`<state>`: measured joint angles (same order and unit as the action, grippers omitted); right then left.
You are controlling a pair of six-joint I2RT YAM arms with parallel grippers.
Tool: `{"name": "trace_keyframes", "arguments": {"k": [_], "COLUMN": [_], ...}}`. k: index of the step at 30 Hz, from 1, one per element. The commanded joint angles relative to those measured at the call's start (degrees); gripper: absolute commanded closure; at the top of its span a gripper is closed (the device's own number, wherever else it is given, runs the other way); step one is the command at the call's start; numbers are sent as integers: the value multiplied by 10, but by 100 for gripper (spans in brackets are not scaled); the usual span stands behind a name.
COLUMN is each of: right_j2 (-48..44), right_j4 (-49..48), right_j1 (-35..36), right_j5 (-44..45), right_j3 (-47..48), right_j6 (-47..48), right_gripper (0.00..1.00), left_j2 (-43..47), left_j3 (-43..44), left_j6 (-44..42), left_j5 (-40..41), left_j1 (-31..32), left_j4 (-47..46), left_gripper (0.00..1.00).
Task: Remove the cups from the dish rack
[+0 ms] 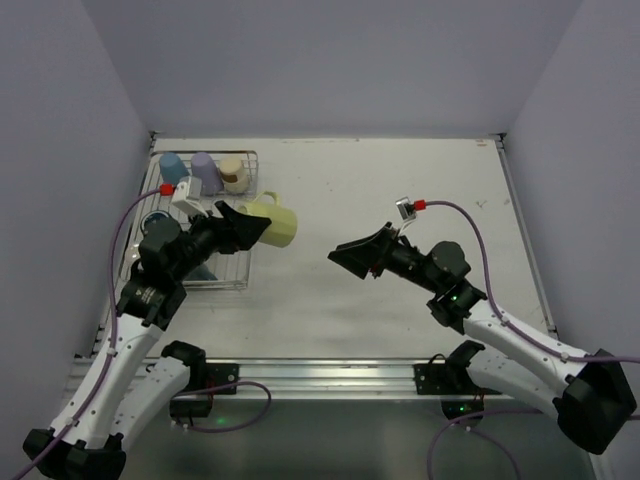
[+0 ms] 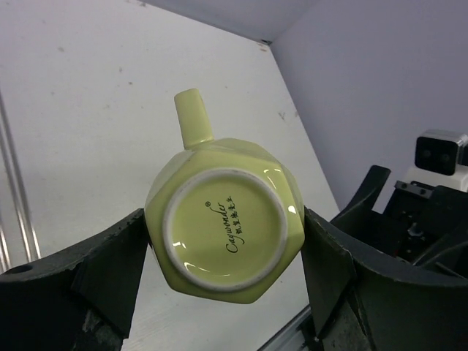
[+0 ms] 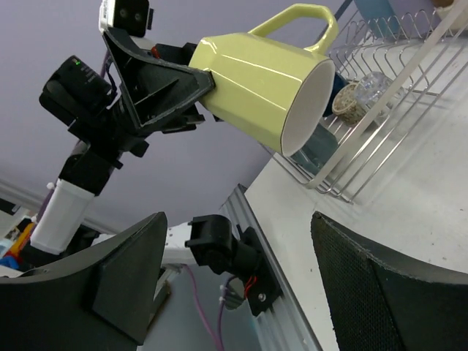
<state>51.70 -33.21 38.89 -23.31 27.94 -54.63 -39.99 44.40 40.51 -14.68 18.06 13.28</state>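
Observation:
My left gripper is shut on the base of a pale yellow-green mug, which hangs on its side just right of the dish rack. In the left wrist view both fingers press the mug's sides and its handle points away. A light blue cup, a lavender cup and a beige cup stand at the rack's far end. My right gripper faces the mug from the right, open and empty. The right wrist view shows the mug held in the air beside the rack.
The rack sits at the table's far left by the left wall. Low in the rack a small clear glass and a dark blue-green shape show through the wires. A metal rail runs along the near table edge.

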Motion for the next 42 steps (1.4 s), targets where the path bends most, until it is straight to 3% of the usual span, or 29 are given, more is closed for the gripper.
{"name": "trace_keyframes", "arguments": {"k": [1, 9, 15, 20, 26, 29, 30, 31, 32, 35, 36, 38, 42], "right_j2": [23, 86, 111, 143, 203, 216, 213, 207, 192, 142, 129, 100, 67], "right_j4": [-99, -120, -135, -158, -222, -243, -261, -263, -259, -196, -138, -59, 278], "right_j1": [21, 46, 57, 67, 72, 75, 75, 74, 74, 69, 65, 50, -12], "right_j5": [42, 45, 39, 44, 33, 40, 49, 70, 79, 99, 104, 117, 136], "right_j3": [18, 54, 86, 114, 141, 136, 128, 121, 110, 103, 103, 120, 208], "right_j6": [-10, -15, -23, -46, -91, -101, -103, -102, -95, -49, -36, 19, 148], "right_gripper": [19, 19, 21, 37, 44, 67, 84, 94, 100, 100, 100, 100, 100], "left_j2": [14, 18, 19, 19, 13, 18, 21, 25, 34, 58, 65, 88, 99], "left_j3": [-20, -85, -105, -118, -129, -132, -129, -118, -109, -68, -59, -35, 0], "left_j6": [81, 175, 199, 214, 219, 211, 194, 180, 163, 85, 40, -2, -138], "left_j5": [-90, -163, -185, -190, -197, -200, -199, -195, -189, -148, -123, -99, -44], "left_j1": [1, 1, 3, 9, 12, 13, 12, 13, 12, 12, 12, 12, 12], "left_j4": [-182, -312, -332, -354, -370, -367, -359, -345, -306, -208, -187, -123, 9], "left_gripper": [100, 100, 100, 100, 93, 75, 61, 52, 33, 7, 3, 0, 0]}}
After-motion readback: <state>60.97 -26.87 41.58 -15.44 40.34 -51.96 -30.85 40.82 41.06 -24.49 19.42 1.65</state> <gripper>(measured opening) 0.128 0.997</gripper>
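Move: The left gripper already holds the yellow mug by its bottom end. From this hand the right gripper's open fingers are about 22 cm to the right, 4 cm back and 3 cm lower; the dish rack's middle lies some 20 cm left, 10 cm ahead and 22 cm below, the cream cup 13 cm left, 22 cm ahead and 20 cm below. From the right hand the mug is roughly 18 cm left, 7 cm ahead and 3 cm above. Bring the left gripper about 5 cm right and nearly 4 cm back, turning clockwise and rolling its left side down to offer the mug's open end, while the right gripper reaches some 7 cm left and 5 cm up. Shut the right fingers on the mug's wall at the rim, then open the left and lift it away up and left; carry the mug right, forward and down with the right. ##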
